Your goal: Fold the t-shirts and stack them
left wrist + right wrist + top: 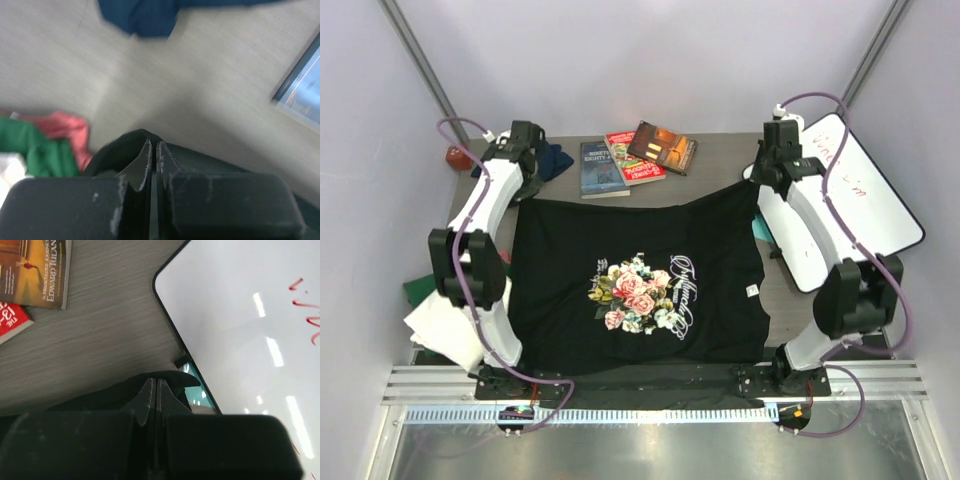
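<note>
The large black t-shirt (pixel 635 280) with the rose print and white lettering is spread over the middle of the table. My left gripper (pixel 525 188) is shut on its far left corner; in the left wrist view black cloth (pixel 117 150) bulges round the closed tips of that gripper (pixel 153 145). My right gripper (pixel 760 185) is shut on the far right corner, with black fabric (pixel 120 392) pinched at its tips (pixel 155 381). A navy t-shirt (pixel 555 158) (pixel 145 15) lies crumpled at the back left. Folded white (pixel 445 330) and green (pixel 417 290) shirts sit at the left edge.
Three books (pixel 630 160) lie at the back centre. A whiteboard (pixel 840 200) (pixel 250 315) with red writing lies at the right, a strip of teal mat (pixel 197 390) showing under it. A red cloth (pixel 65 125) lies beside the green shirt (pixel 35 147).
</note>
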Controlling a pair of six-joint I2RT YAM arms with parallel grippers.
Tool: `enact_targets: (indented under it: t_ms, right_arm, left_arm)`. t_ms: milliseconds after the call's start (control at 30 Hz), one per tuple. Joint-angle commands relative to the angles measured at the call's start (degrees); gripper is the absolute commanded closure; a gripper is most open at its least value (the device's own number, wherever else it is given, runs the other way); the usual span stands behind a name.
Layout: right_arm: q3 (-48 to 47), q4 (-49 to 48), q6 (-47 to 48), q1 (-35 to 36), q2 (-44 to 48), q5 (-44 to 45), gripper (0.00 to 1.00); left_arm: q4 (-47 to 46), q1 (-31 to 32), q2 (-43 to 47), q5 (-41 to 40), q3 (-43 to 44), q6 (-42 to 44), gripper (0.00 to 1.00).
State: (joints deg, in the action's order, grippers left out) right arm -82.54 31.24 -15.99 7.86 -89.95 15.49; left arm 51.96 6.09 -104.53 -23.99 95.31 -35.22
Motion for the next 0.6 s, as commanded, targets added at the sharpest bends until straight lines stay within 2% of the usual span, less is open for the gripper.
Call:
enact_targets:
  t_ms: [0, 367, 567]
  right_arm:
    - [-9.9, -1.98, -1.24, -1.26, -7.94, 0.6, 0.99]
    - [-30.91, 1.01, -0.45, -2.32, -25.17, 2.0, 0.99]
    - [-40.32, 4.17, -0.01, -2.5, -33.96, 1.65, 0.99]
  left_arm:
    - [1.12, -1.16, -7.17, -0.09, 10.4, 1.3, 1.0]
    - [4.19, -3.1, -23.16, 0.7, 29.39, 4.1, 1.0]
    - [3.94, -4.85, -29.15, 2.19, 32.13, 4.11, 1.0]
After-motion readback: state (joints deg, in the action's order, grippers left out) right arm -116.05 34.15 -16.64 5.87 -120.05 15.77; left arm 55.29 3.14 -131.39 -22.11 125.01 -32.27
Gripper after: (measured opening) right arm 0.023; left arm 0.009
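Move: Both hands hold the black t-shirt's far corners. From the left hand, the navy shirt lies about 19 cm ahead, 6 cm left and 13 cm below; the blue book is at similar depth, 18 cm ahead and 18 cm right. The right hand heads for bare table some 22 cm ahead, 2 cm left and 18 cm below, with the brown book 25 cm ahead and 21 cm left, the whiteboard's middle 6 cm ahead and 24 cm right. Still pinching the black t-shirt's two far corners between shut fingers, both hands draw it forward together over the table. The left goes about 10 cm towards the navy shirt, sinking some 5 cm, mostly at the end; the right reaches about 13 cm towards the bare table between the brown book and the whiteboard, dipping slightly. The wrists hardly turn. ##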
